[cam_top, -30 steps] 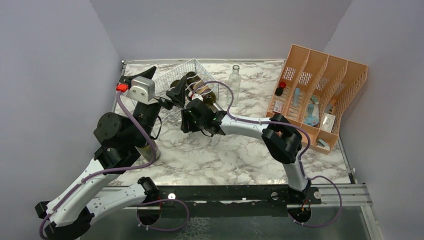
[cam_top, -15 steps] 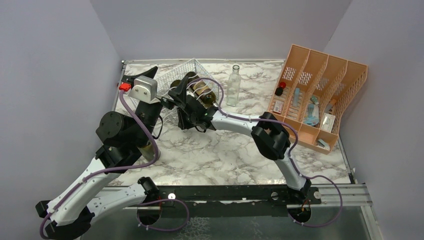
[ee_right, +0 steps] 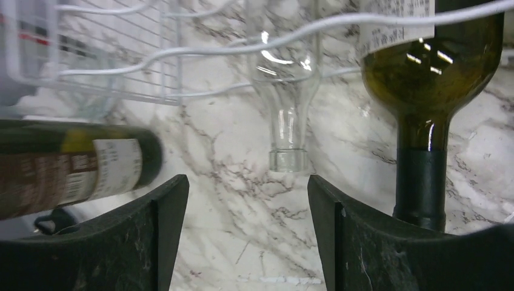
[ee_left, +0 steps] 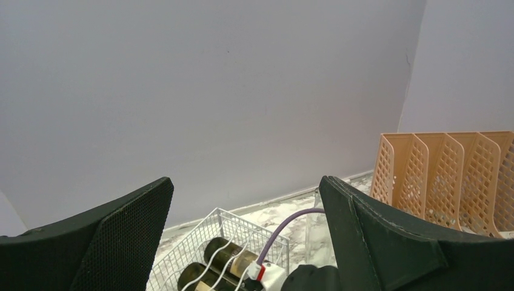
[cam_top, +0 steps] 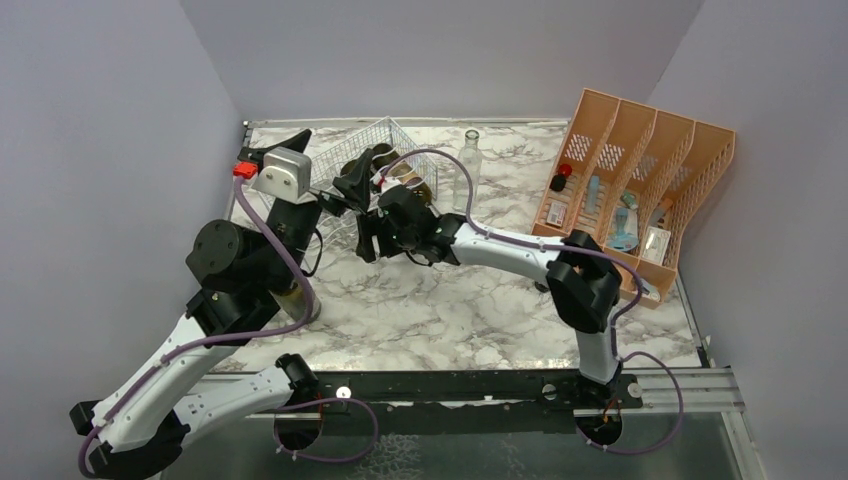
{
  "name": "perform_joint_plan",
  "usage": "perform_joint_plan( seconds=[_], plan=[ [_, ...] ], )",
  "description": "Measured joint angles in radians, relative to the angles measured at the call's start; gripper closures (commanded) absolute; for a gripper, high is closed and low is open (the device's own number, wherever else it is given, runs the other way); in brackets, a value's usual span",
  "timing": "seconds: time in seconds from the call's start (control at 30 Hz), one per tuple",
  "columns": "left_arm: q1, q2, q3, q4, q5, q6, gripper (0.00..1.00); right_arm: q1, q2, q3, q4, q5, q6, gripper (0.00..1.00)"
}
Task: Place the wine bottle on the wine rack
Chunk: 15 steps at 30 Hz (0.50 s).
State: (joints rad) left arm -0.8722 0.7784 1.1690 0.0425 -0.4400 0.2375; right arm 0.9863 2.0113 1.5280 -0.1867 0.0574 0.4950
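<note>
The wine rack (cam_top: 345,150), a silvery-white wire frame, stands at the back left of the marble table. Two dark wine bottles (cam_top: 408,183) lie in it; their bases (ee_left: 216,250) show in the left wrist view. In the right wrist view a dark green bottle (ee_right: 431,79) rests under a wavy wire, its capped neck toward me. My right gripper (cam_top: 368,240) (ee_right: 247,182) is open just before the rack, with only marble between its fingers. My left gripper (cam_top: 320,165) (ee_left: 245,182) hangs wide open above the rack, holding nothing.
A clear glass bottle (cam_top: 468,168) (ee_right: 285,91) stands right of the rack. An orange slotted file organizer (cam_top: 635,190) (ee_left: 448,176) with small items fills the back right. Another dark labelled bottle (ee_right: 73,167) stands upright on the table, blurred, at the left of the right wrist view.
The right arm has raised its gripper a little in front of the rack, and its elbow has swung outward. The left arm has barely moved.
</note>
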Motion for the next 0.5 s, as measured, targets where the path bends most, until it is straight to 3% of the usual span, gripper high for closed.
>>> perform_joint_plan(
  seconds=[0.23,0.5],
  plan=[
    [0.000,-0.008,0.079,-0.040,-0.026,0.003,0.01,0.025,-0.165,-0.083,0.184,-0.196,-0.092,0.26],
    [0.000,-0.045,0.134,-0.044,-0.053,0.017,0.01,0.108,-0.185,-0.084,0.400,-0.401,-0.200,0.26]
  ],
)
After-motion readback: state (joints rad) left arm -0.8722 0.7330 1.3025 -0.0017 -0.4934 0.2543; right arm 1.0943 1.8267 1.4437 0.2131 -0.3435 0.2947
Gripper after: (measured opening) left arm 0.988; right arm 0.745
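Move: My open right hand has just come off the clear bottle I laid in the wire rack, its middle about 10 cm ahead, 8 cm left and 7 cm below. The last standing wine bottle is roughly 12 cm back and 15 cm left of that hand, its middle near hand height. A clear bottle stands some 11 cm left of it and 5 cm farther out. From my left hand, the wine bottle is about 7 cm back, 14 cm left and 37 cm below. I lift my right hand about 15 cm out of the rack area, fingers staying open and empty, while swinging it back some 10 cm and a bit less to the left, over towards the standing wine bottle. The wrist turns counter-clockwise and levels its fingers, some 45 degrees in all. Alongside, I raise my open left hand about 5 cm and draw it as far left, and slightly back. ##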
